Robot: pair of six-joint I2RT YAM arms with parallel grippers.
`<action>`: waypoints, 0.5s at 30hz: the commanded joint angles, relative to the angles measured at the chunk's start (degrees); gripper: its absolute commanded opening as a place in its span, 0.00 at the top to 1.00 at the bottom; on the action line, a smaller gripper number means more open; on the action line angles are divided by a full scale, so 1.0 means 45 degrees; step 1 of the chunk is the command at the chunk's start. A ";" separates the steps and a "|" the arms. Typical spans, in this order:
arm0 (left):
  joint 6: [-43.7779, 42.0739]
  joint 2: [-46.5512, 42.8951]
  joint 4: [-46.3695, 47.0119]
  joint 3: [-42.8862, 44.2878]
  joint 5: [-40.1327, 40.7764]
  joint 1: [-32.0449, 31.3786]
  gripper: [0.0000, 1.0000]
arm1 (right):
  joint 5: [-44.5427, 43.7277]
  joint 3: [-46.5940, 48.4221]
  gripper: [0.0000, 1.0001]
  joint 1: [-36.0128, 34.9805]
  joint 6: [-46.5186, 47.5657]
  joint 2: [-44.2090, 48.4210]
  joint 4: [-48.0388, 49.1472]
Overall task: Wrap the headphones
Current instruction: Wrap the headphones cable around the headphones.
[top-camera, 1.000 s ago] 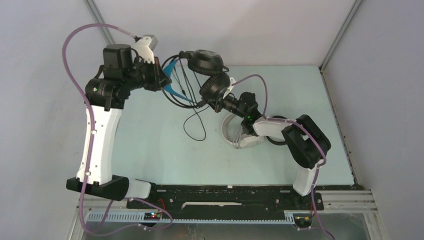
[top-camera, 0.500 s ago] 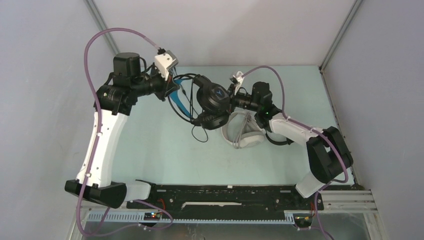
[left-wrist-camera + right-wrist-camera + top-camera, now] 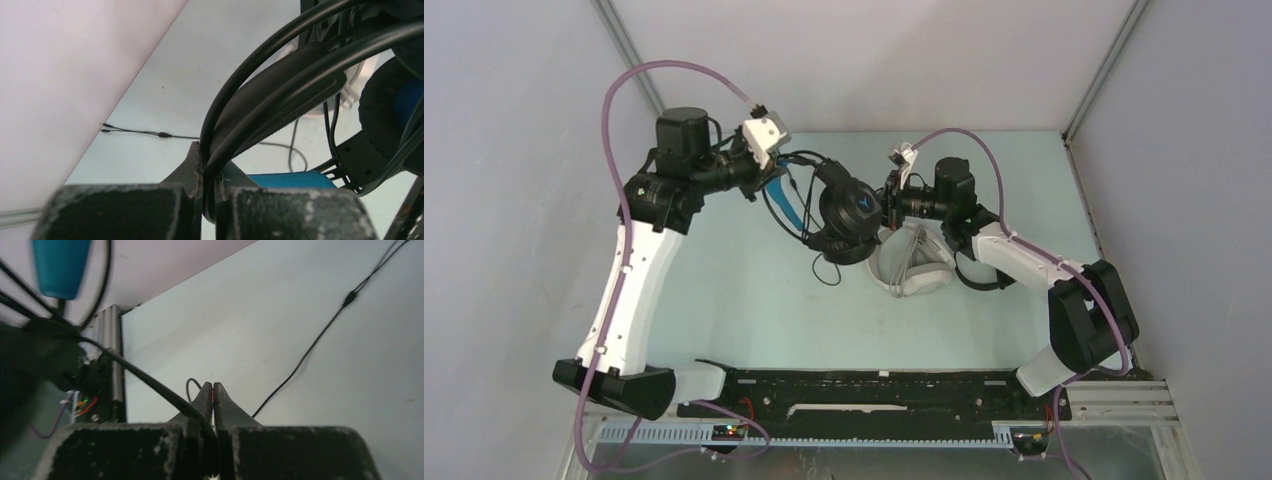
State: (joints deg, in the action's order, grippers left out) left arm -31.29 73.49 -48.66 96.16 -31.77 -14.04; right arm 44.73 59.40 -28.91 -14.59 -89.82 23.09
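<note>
The black headphones with a blue headband hang above the table between my two arms. My left gripper is shut on the thin black headband hoops, just above the blue pad. To the right of the ear cup, my right gripper is shut on the black cable, which passes between its jaws. More cable dangles below the cups. The white-grey headphones lie on the table under the right arm. A smaller black pair shows partly behind that arm.
Pale blue-green table floor with white walls on three sides and a metal corner post. A thin black cable with an inline piece trails across the table surface. The arm bases stand on the black rail at the near edge.
The black and blue headphones came down and rightward from the back. My left gripper swung right with the headband, and my right gripper rose to the ear cup's right side with the cable.
</note>
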 commanded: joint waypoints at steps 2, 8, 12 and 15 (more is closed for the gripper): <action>-0.3459 -0.0798 -0.0440 -0.1451 0.1102 -0.0713 1.00 | 0.1394 0.1372 1.00 0.0577 0.0071 0.0964 -0.3359; -0.5120 -0.1563 0.1908 -0.3387 0.2614 -0.1554 1.00 | 0.2885 0.1770 1.00 0.0832 -0.0523 0.1583 -0.5534; -0.6131 -0.1664 0.2285 -0.3806 0.3237 -0.1833 1.00 | 0.3837 0.1835 1.00 0.1552 -0.2443 0.1791 -0.5481; -0.6606 -0.1645 0.1961 -0.3723 0.3204 -0.1897 1.00 | 0.4905 0.1823 1.00 0.2126 -0.3751 0.1747 -0.4832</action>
State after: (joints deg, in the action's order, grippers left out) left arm -52.36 67.81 -35.66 80.58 -23.59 -23.16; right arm 60.71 63.83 -24.69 -22.15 -85.25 -2.59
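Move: I hold the headphones by the headband in my left hand; the ear cups hang about 9 cm to that hand's right, 5 cm back and some 8 cm below. From my right hand, which has the cable pinched, the cups are roughly 5 cm left, 5 cm back and 5 cm higher. On the table, about 20 cm beneath my right hand, the white headphones lie some 7 cm right and 1 cm back, the small black headphones about 21 cm right and 2 cm back. I draw the cable back towards me about 6 cm with my right hand, then increasingly to the right, rolling the wrist some 25 degrees so its forward side dips. Meanwhile my left hand lowers the headphones about 4 cm, rises slightly again, and drifts 2–3 cm right, rolling and tipping its fingers upward. Both grips stay shut. ##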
